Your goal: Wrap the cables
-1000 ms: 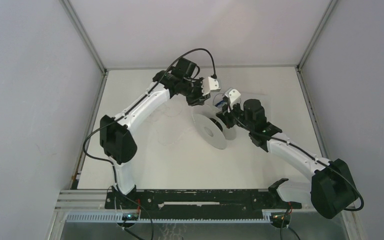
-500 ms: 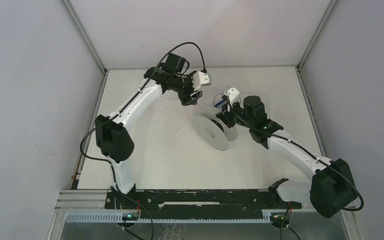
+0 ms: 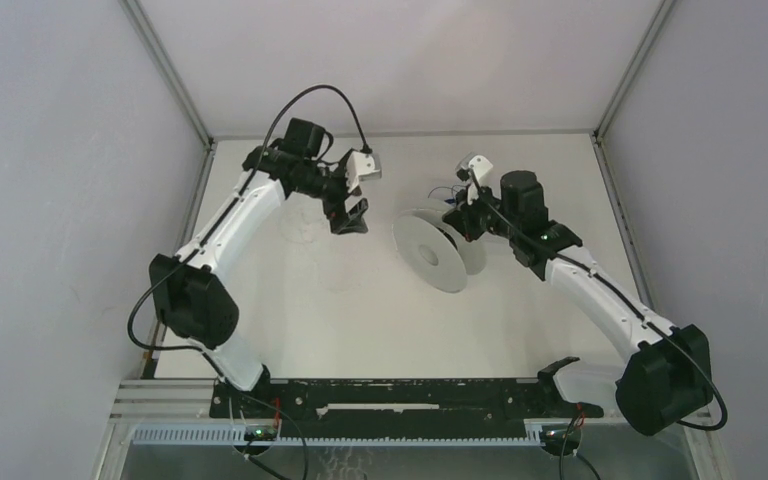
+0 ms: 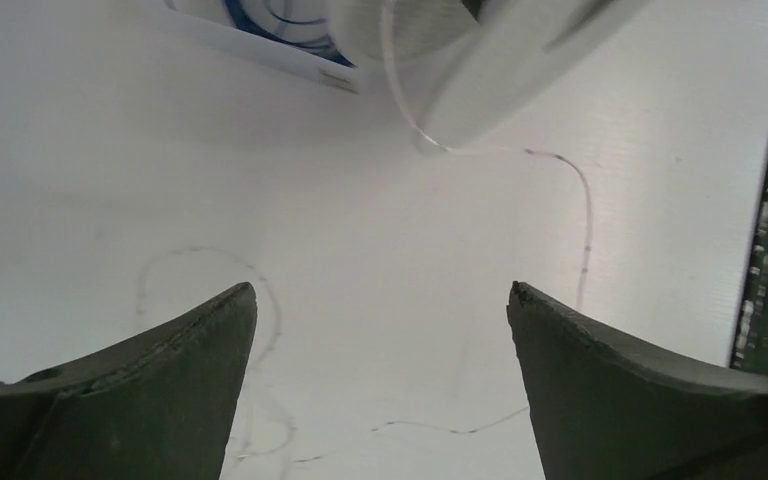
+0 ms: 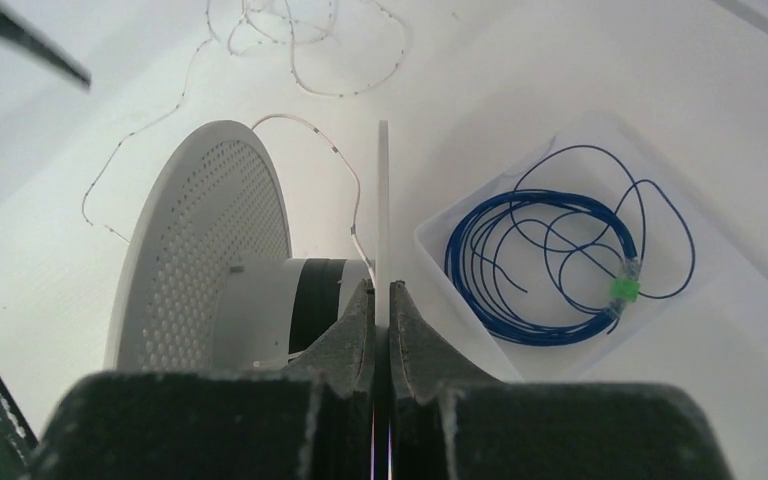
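Note:
The cables are a hair-thin pale strand (image 4: 588,225) lying in loose loops on the white table, and one end runs up to the white spool (image 3: 428,252). My left gripper (image 3: 348,216) hangs wide open over these loops, left of the spool, with nothing between its fingers (image 4: 210,340). My right gripper (image 5: 382,292) is shut on the spool's thin solid flange, next to the hub. The strand (image 5: 332,148) passes behind the spool's perforated flange (image 5: 205,250) from a tangle of loops further off.
A shallow white tray (image 5: 440,235) beside the spool holds a coiled blue wire (image 5: 550,265) with a green tie. Grey walls enclose the table on three sides. A black rail (image 3: 400,395) runs along the near edge.
My left arm has swung left, away from the spool, and its gripper has opened wide. My right arm has shifted slightly back and right, still shut on the spool, which moved with it.

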You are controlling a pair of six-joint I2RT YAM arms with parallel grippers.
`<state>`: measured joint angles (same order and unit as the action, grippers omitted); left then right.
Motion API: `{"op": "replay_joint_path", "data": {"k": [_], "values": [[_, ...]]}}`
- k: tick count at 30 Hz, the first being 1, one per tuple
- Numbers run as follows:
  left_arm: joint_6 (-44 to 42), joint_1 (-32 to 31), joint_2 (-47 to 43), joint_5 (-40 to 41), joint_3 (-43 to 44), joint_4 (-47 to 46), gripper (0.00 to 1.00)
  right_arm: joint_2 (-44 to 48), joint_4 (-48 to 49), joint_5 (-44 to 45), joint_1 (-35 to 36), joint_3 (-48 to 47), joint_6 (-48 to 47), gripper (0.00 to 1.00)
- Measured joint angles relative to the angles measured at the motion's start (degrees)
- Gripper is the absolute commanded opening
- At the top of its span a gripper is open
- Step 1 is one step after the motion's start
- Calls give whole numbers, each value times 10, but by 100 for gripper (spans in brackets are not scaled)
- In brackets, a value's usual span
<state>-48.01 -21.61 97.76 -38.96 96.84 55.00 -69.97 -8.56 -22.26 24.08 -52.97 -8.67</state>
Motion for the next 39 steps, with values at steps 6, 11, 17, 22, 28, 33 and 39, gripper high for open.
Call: {"op": "replay_joint_path", "data": {"k": [6, 11, 17, 22, 28, 33, 39], "values": [[42, -2, -95, -38, -201, -98, 97, 0, -60, -28, -33, -69, 13, 0], [62, -2, -152, -63, -317, -186, 95, 0, -96, -44, -60, -130, 29, 0], [56, -2, -153, -67, -341, -216, 70, 0, -133, -49, -82, -161, 33, 0], [64, -2, -134, -61, -344, -234, 34, 0, -160, -49, -99, -179, 46, 0], [107, -2, -86, -29, -342, -238, 2, 0, -186, -58, -114, -217, 59, 0], [173, -2, -76, 27, -341, -276, 0, -5, -197, -93, -139, -243, 88, 0], [220, -7, -76, 95, -341, -324, 0, -29, -199, -127, -180, -282, 156, 0]]}}
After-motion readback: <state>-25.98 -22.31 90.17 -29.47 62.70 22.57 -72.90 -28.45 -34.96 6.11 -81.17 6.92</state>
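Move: The white cable to be pinched trails from the spool beneath the open left gripper; its near stretch lies about 6 cm back of that hand, level sideways and some 13 cm below. The spool's middle is roughly 20 cm to the left hand's right, 5 cm back and 7 cm lower. The right hand already grips its flange, the spool's middle about 4 cm left, 4 cm back and 5 cm below it; the clear box lies 5 cm ahead, 8 cm right, 19 cm down. Bring the open left gripper down about 11 cm and back some 7 cm to the white cable, shut the fingers on it, then carry it forward about 4 cm, turning counter-clockwise some 15 degrees. Meanwhile keep the right hand's pinch on the spool flange and lift it about 14 cm, easing right and slightly forward, rolling its left side up. ##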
